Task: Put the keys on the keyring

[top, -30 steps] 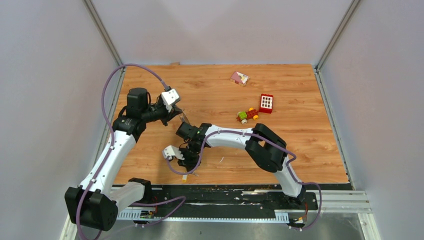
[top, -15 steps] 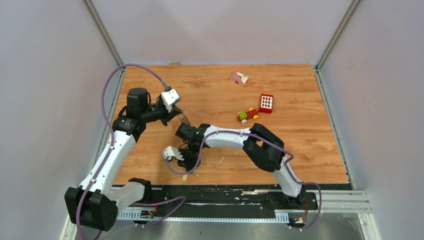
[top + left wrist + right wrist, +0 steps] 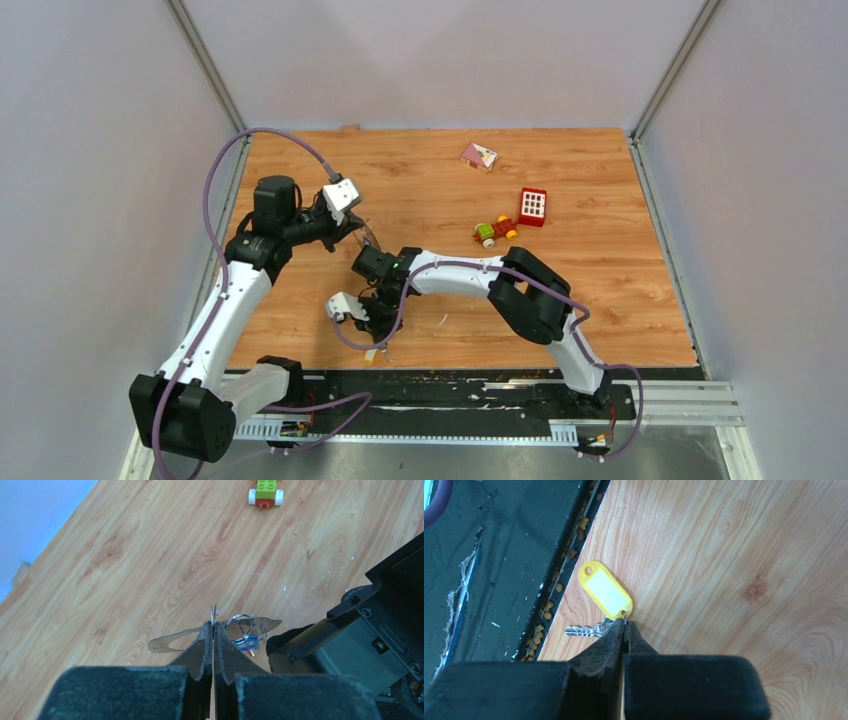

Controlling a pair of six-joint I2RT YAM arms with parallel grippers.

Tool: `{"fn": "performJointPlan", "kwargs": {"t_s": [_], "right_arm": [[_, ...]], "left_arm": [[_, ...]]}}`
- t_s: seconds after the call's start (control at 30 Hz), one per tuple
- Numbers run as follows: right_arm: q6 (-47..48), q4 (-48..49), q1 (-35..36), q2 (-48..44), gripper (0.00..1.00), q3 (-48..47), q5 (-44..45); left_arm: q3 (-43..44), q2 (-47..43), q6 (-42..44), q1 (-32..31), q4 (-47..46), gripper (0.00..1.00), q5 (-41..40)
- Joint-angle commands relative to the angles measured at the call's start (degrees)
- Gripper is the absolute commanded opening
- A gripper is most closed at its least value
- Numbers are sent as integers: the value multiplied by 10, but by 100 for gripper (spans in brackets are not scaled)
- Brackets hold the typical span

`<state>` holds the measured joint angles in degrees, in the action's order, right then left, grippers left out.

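Note:
My left gripper (image 3: pixel 213 625) is shut on the keyring (image 3: pixel 214 611), a thin silvery wire ring seen edge-on and held above the table's left middle (image 3: pixel 364 234). A smaller ring (image 3: pixel 239 622) with a blue tag hangs beside it on the right. The yellow-tagged key lies at the table's front edge, with its yellow tag (image 3: pixel 606 591) and its silver blade (image 3: pixel 583 629) both showing. My right gripper (image 3: pixel 625 625) is shut on the little wire loop joining the tag and the blade. From above, this gripper (image 3: pixel 378 340) points down beside the yellow tag (image 3: pixel 370 354).
A green-yellow-red toy car (image 3: pixel 495 232), a red block with a white grid (image 3: pixel 533 207) and a small pink piece (image 3: pixel 479 156) lie at the back right. The black rail (image 3: pixel 499 580) runs right beside the key. The right arm's wrist (image 3: pixel 370 645) is close to the left gripper.
My right gripper has closed onto the yellow key's small loop. Both arms have stayed nearly still.

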<state>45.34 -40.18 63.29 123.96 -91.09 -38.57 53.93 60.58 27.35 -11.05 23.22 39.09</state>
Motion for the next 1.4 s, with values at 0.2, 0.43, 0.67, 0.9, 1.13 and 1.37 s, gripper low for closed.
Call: {"fn": "performJointPlan", "kwargs": {"t_s": [0.2, 0.43, 0.67, 0.9, 1.13, 1.37], "right_arm": [[8, -18, -23, -137, 0, 55, 28], [-19, -27, -83, -259, 0, 117, 20], [-59, -19, -155, -360, 0, 136, -7], [-106, 4, -202, -398, 0, 104, 6], [-98, 3, -215, -400, 0, 73, 49], [-90, 10, -215, -399, 0, 68, 46]], "left_arm": [[21, -2, 11, 4, -14, 0, 17], [12, 1, 13, 2, -24, 0, 35], [7, -8, -1, -41, -51, 0, 22], [11, -15, 10, -117, -57, 0, -9], [31, 9, 33, -173, -21, 0, -14], [39, 23, 33, -190, -14, 0, 8]]}}
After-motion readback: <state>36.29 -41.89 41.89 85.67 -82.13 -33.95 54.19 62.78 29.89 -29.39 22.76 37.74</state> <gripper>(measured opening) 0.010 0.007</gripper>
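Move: The yellow-tagged key is already pinched at its small wire loop in the right fingers, low over the table near its front edge. From there the keyring, hanging in the left fingers, is about 16 cm ahead, 2 cm left and 15 cm up. The white scrap lies 7 cm ahead and 14 cm right on the table, the toy train roughly 33 cm ahead and 29 cm right. From the left hand, the yellow-tagged key is some 19 cm back, straight in line, 22 cm down. Keep the yellow-tagged key's loop pinched and raise the right gripper about 20 cm, swinging it right and then forward to come up beside the keyring, turning the wrist some 30 degrees clockwise. Partway through, bring the left gripper right and somewhat back to meet it, still holding the keyring and turning slightly clockwise. ##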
